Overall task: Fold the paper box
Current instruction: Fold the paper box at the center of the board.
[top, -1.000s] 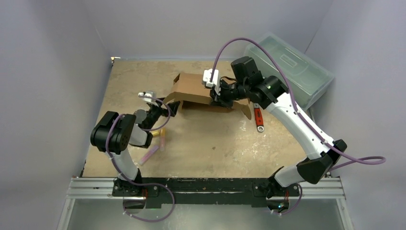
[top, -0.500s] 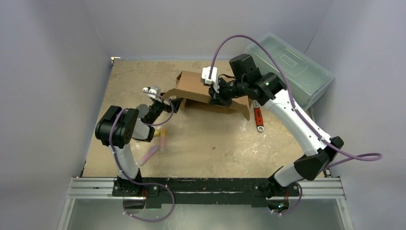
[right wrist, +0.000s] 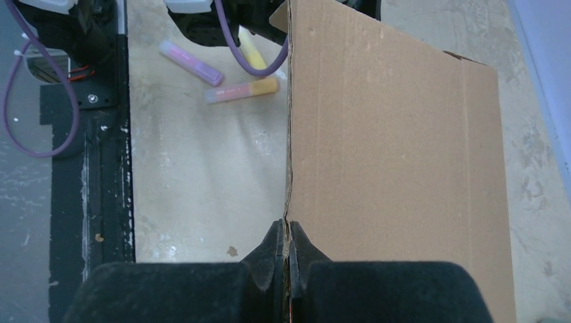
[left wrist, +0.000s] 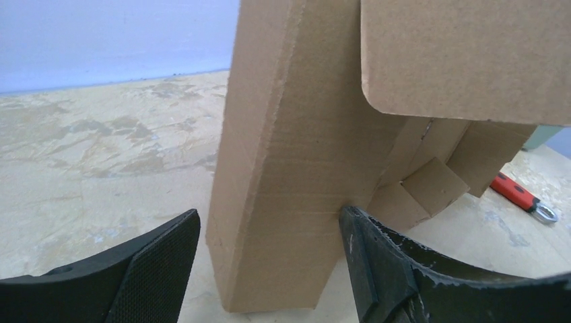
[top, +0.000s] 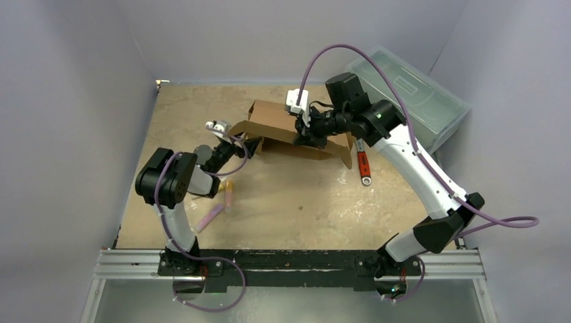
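Note:
The paper box (top: 276,124) is a brown cardboard sheet, partly folded and held off the table at the back centre. My right gripper (top: 304,138) is shut on its edge; the right wrist view shows the jaws (right wrist: 288,242) pinching the thin edge of a broad panel (right wrist: 390,134). My left gripper (top: 246,145) stands open at the box's left end. In the left wrist view a hanging flap (left wrist: 289,168) sits between its fingers. The right finger (left wrist: 377,262) touches the flap's edge. The left finger (left wrist: 158,269) stands a little apart from it.
A translucent grey-green toolbox (top: 411,94) stands at the back right. A red wrench (top: 363,165) lies right of the box and shows in the left wrist view (left wrist: 522,195). Three markers (top: 227,195) (top: 210,215) lie near the left arm.
My left gripper has moved up and right onto the box's left flap, and its jaws have narrowed a little. The right gripper keeps its grip and has shifted slightly.

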Controlling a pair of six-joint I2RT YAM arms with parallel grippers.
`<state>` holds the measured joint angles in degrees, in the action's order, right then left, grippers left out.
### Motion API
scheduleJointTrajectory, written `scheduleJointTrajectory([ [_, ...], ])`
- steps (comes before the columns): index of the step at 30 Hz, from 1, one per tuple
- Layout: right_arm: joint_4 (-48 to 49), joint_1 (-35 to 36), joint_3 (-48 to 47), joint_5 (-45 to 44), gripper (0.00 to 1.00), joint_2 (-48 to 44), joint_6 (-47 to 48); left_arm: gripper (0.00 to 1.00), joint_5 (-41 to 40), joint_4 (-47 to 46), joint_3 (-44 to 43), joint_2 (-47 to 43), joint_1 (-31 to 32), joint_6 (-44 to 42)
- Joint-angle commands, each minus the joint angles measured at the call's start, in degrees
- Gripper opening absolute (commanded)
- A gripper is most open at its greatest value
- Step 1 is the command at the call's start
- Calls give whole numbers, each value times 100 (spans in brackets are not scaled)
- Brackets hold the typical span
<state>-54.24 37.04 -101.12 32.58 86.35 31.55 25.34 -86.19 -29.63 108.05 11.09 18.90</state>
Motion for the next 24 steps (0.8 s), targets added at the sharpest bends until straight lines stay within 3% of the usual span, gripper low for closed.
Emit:
scheduleJointTrajectory([
  [1,63,-5,-292,520,0,-60,-294,74,51,-1570,-120,-101,174,-53],
  [6,61,-3,-365,590,0,39,-460,68,-215,-1572,-32,-171,293,-177],
  [13,115,-14,-409,571,0,152,-570,48,-972,-1568,-42,-52,411,-248],
  [17,115,-13,-400,589,0,188,-588,45,-1058,-1572,-205,39,433,-215],
  [24,100,-29,-434,636,0,244,-589,33,-978,-1568,-363,186,438,-202],
])
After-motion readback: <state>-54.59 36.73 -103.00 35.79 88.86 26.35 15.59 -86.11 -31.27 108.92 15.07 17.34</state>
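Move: The left hand, fingers open, points at the upright corner of the box's left end, about 3 cm ahead and 2 cm to its right, roughly level. The panel edge held by the right hand is some 12 cm back, 13 cm to the right and 18 cm above the left hand; the orange glue stick lies 12 cm back, 9 cm left, 12 cm below. From the right hand, that corner is about 13 cm ahead, 14 cm left and 18 cm lower. Rightward first, by some 1.5 cm, then forward about 2 cm into the corner of the box's left end, the left hand turns slightly counter-clockwise while its fingers close to about half their starting gap, one tip coming against each side of the corner. The right hand keeps its pinch on the panel edge, easing 1 cm left and rolling about 5 degrees. ##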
